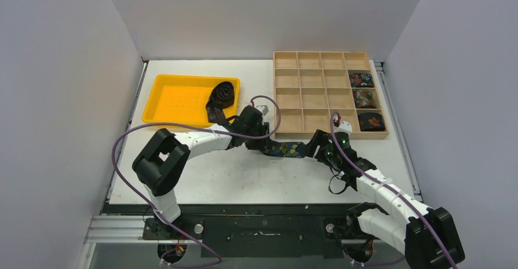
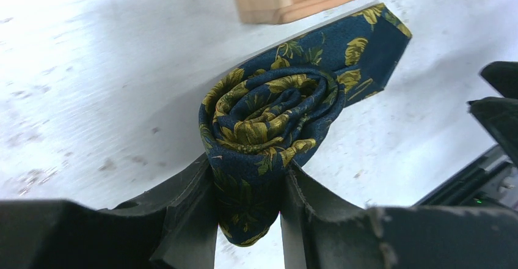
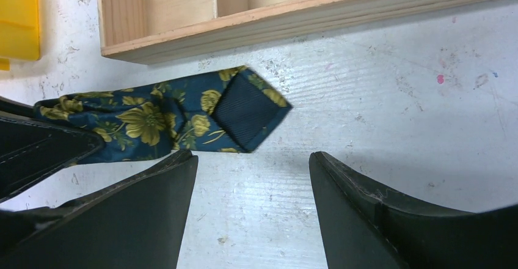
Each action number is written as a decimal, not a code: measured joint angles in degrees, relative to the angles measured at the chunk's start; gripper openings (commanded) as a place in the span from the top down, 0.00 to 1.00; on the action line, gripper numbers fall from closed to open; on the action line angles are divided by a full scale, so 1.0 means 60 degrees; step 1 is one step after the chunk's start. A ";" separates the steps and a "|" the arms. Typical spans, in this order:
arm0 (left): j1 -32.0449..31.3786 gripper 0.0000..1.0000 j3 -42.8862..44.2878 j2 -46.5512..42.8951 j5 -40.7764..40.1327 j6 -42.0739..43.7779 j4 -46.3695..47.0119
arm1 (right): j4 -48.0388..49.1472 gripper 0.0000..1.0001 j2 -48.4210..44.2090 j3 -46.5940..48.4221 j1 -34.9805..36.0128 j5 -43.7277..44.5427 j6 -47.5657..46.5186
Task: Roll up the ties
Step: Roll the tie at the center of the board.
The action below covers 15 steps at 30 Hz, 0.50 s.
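A navy tie [image 1: 286, 150] with yellow flowers lies on the table just in front of the wooden box. Its left part is wound into a coil [image 2: 269, 119], and my left gripper [image 2: 249, 164] is shut on that coil from below, one finger on each side. The pointed tail [image 3: 241, 111] stretches flat to the right, underside up. My right gripper [image 3: 253, 157] stands open just short of the tail's tip, only bare table between its fingers. In the top view the left gripper [image 1: 258, 140] and the right gripper [image 1: 313, 149] face each other across the tie.
The wooden compartment box [image 1: 305, 95] holds rolled ties [image 1: 364, 98] in three cells of its right column. A yellow tray [image 1: 177, 98] at back left carries a dark, partly rolled tie [image 1: 222, 96]. A black strip [image 1: 338, 185] loops beside the right forearm.
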 measured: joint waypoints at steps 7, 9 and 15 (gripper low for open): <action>0.0000 0.82 0.0550 -0.0302 -0.1366 0.0579 -0.1993 | -0.0047 0.32 -0.0080 -0.0138 0.0113 0.0011 0.0000; -0.0011 0.82 0.0739 -0.0302 -0.1792 0.0696 -0.2455 | -0.0117 0.32 -0.0189 -0.0182 0.0127 0.0011 -0.0004; -0.0087 0.81 0.1202 -0.0288 -0.2994 0.0962 -0.3585 | -0.0164 0.32 -0.0492 -0.0273 0.0178 0.0025 -0.0007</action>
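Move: The left hand already pinches the rolled tie by its near end. The roll's middle is about 3 cm to the hand's right and 1 cm ahead, at finger height. The tray's near left corner stands roughly 4 cm ahead and 4 cm right; the yellow bin's near right corner is some 7 cm ahead and 13 cm left. From the open right hand, the rolled tie lies about 13 cm left, 2 cm ahead and 3 cm lower. Leftward goes the left hand, about 7 cm over the open table, away from the right gripper and the wooden tray's corner and towards the yellow bin's side. It rolls some 20 degrees on the way, its left side rising, while its fingers keep their pinch on the rolled tie and trail the flat tail behind. ##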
